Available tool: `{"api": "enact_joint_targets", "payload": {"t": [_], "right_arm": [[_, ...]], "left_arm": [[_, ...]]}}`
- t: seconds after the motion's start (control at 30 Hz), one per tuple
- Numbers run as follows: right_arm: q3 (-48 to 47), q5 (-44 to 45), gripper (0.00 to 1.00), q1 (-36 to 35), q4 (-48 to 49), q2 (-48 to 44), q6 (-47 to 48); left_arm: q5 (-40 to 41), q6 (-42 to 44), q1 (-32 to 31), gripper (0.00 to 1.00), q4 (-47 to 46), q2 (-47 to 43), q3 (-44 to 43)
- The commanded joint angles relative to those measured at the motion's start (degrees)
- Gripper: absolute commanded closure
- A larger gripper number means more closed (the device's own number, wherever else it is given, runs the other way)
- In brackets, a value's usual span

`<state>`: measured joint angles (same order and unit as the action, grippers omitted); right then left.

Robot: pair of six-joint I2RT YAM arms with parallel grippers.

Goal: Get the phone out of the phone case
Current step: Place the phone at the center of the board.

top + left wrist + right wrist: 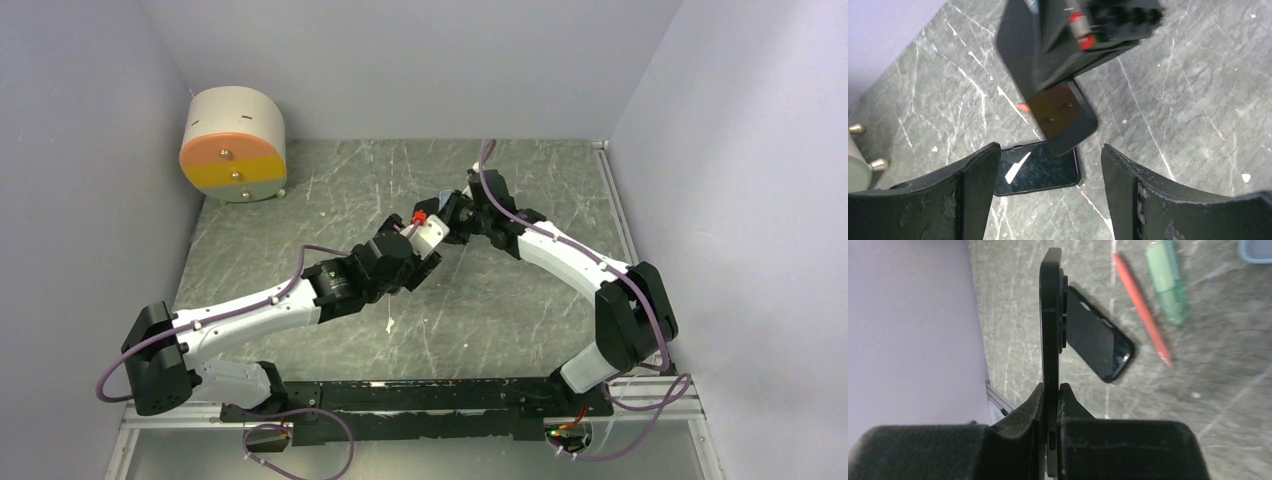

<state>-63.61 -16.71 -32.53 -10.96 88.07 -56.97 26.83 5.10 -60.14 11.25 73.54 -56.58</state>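
Observation:
My right gripper (1052,388) is shut on the upper edge of a thin black phone (1050,315) and holds it upright above the table. Its camera bump faces right. A black phone (1100,342) lies flat on the grey marble table below it. In the left wrist view the held phone (1063,112) hangs from the right gripper above the flat phone (1040,170). My left gripper (1050,150) is open and empty, its fingers (973,185) apart on either side of the flat phone and above it. In the top view both grippers (428,240) meet mid-table.
A red pen (1143,310), a green marker (1165,282) and a blue object (1255,250) lie on the table beyond the flat phone. A round cream and orange drawer unit (232,145) stands at the back left. A small white scrap (388,323) lies near the left arm.

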Motion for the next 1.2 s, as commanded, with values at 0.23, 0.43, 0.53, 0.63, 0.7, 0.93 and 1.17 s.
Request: {"api": "enact_joint_targets", "payload": {"t": [0.23,0.43,0.53,0.63,0.7,0.93,1.17], "right_arm": [[12.98,-13.23,1.0,12.13,9.38,-6.77,17.35],[16.69,-15.71,1.0,15.72,10.77,-4.8,23.25],[16.66,-18.19,1.0,16.29,13.25,-1.8,25.38],[15.19,-21.05,1.0,16.98,13.54,2.05,27.64],[14.01,-22.9,1.0,17.44,13.53,4.6,28.81],[13.87,-27.34,0.99,18.65,15.42,9.66,29.18],[17.54,-29.35,0.95,18.8,22.01,12.3,25.16]], "left_arm": [[-13.28,-13.87,14.92,0.06,1.15,-4.56,2.05],[-20.13,-19.22,24.79,0.06,3.26,-7.79,5.8],[-18.89,-18.6,27.98,0.06,5.73,-9.87,6.65],[-17.12,-17.27,29.61,0.06,6.42,-12.41,8.31],[-15.88,-16.68,30.17,0.06,6.26,-13.45,9.32],[-14.02,-16.05,31.04,0.06,3.36,-12.75,10.1],[-15.01,-15.73,32.43,0.06,3.0,-11.76,9.44]]}}
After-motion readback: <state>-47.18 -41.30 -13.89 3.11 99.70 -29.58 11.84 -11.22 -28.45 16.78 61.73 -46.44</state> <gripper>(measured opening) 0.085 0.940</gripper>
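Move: The held phone is bound for bare board about 7 cm right, 1 cm back and 17 cm below the right hand. On the same level the empty case lies some 15 cm ahead and 7 cm right, the green marker 6 cm ahead and 2 cm left, the orange pen 3 cm ahead and 5 cm left. From the left hand that spot is roughly 5 cm ahead, 11 cm right, 20 cm down. The right hand keeps its pinch on the phone's edge and carries it down and to the right towards the bare board on the near side of the case, about 13 cm lower in all, the last part nearly straight down while turning some 15 degrees counter-clockwise. The left hand, already clear of the phone, finishes opening and withdraws left and a little forward, turning counter-clockwise. ##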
